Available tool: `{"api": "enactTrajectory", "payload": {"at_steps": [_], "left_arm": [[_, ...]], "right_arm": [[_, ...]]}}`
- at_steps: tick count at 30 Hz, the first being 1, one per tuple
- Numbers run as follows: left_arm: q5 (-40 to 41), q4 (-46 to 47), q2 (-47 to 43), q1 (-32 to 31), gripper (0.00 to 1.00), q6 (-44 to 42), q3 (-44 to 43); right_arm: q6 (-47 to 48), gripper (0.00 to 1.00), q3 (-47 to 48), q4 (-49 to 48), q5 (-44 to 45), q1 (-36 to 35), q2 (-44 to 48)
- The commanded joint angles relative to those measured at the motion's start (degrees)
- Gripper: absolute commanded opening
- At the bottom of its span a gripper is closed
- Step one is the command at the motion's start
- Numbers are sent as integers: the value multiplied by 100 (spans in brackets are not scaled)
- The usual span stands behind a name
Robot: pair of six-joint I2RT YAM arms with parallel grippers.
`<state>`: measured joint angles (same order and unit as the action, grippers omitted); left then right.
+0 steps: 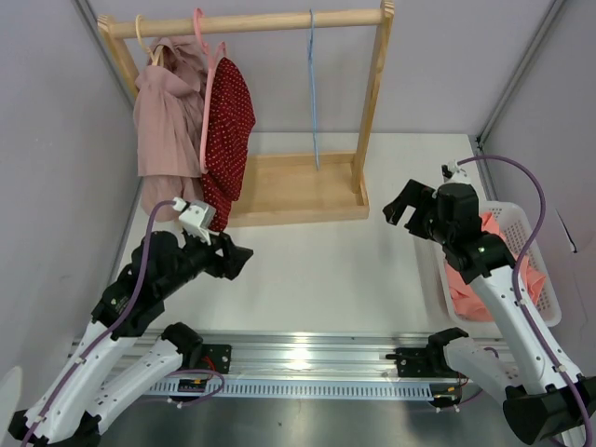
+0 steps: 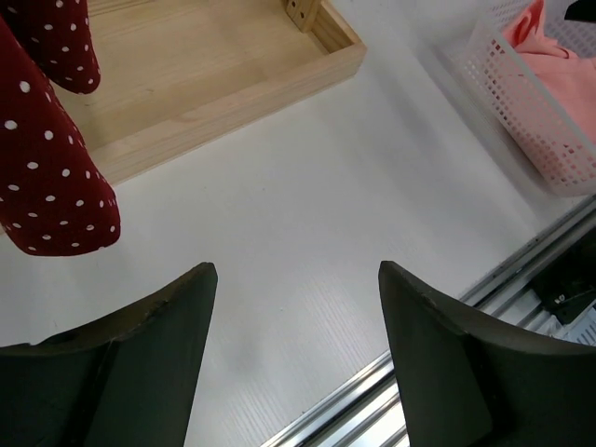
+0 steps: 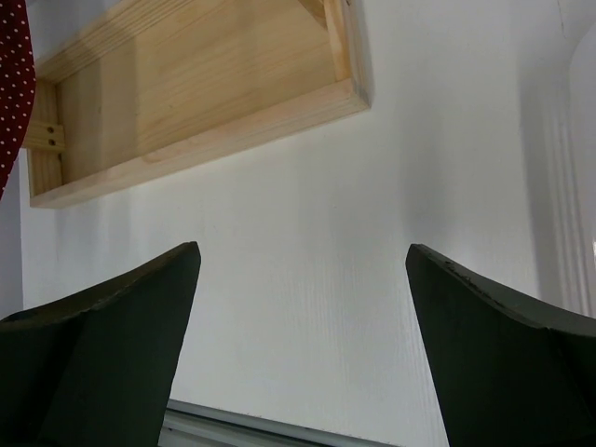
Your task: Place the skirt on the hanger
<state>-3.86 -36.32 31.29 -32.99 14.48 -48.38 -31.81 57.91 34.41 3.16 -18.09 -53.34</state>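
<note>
The salmon-pink skirt [image 1: 486, 270] lies bunched in a white mesh basket [image 1: 540, 279] at the right, partly hidden by my right arm; it also shows in the left wrist view [image 2: 549, 56]. The light-blue wire hanger [image 1: 314, 93] hangs by its hook from the wooden rail, right of centre, bare. My left gripper [image 1: 240, 256] is open and empty above the table at the left. My right gripper [image 1: 400, 209] is open and empty above the table, left of the basket. In the wrist views both show only white table and part of the metal rail between their fingers.
A wooden rack [image 1: 298, 191] with a tray base stands at the back. A dusty mauve garment [image 1: 168, 121] and a dark red dotted garment [image 1: 228, 130] hang at its left end on other hangers. A metal rail [image 1: 307, 358] runs along the near edge.
</note>
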Motion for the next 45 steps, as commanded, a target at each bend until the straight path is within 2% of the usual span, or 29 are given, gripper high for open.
{"api": "enactTrajectory", "payload": {"at_steps": [1,9,16,17,18,19,21,23,26,31,45], "left_arm": [[271,178,96,-32,76,195,-408],[184,-112,281,-23,76,161,-786],[8,-113,308,-32,76,160,-840],[-36,-52,308,-32,76,186,-796],[-236,106,316,-32,76,178,-761],[-238,107,343,-32,76,169,-778],[-238,63,413,-23,76,160,-796],[-291,37,510,-23,76,134,-813],[-510,176,545,-32,76,186,-700],[-782,370,580,-32,76,275,-506],[-933,397,835,-23,76,160,-479]], "right_arm": [[201,99,-43,13,-131,24,105],[158,99,-113,171,79,24,438],[-158,99,290,881,984,156,211],[-237,99,352,987,1072,365,123],[-377,99,483,1302,1012,1011,-365],[-378,99,528,1305,1011,1018,-370],[-431,99,607,1602,540,2094,-745],[-378,98,441,1638,318,3068,-835],[-360,99,47,1508,422,3949,-617],[-553,99,-289,1226,746,4401,-659],[-818,99,-500,277,1881,4806,-2004]]}}
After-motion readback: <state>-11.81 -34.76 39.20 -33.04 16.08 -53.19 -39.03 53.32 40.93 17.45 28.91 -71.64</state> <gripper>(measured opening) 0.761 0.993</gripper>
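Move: The skirt lies bunched in the white basket, about 28 cm to the right of the right hand, some 5 cm farther back and 22 cm below it; the basket's middle is about 2 cm farther right than the skirt's. The near right corner of the wooden rack's base is roughly 14 cm ahead of the right hand, 6 cm to its left and 22 cm down. From the left hand the skirt is some 64 cm to the right, 6 cm ahead and 23 cm below. After easing back a touch, the empty right hand swings out to the right, about 26 cm in all and fastest in the middle, while sinking some 13 cm and drawing back a little, away from the rack and in over the basket; on the way it swivels about 60 degrees clockwise and tips its fingers steeply down at the skirt, wide open all the while and not yet gripping the cloth. The left hand, also empty and open, lifts about 3 cm and then shifts as far to the right, sinking part of the way back. ##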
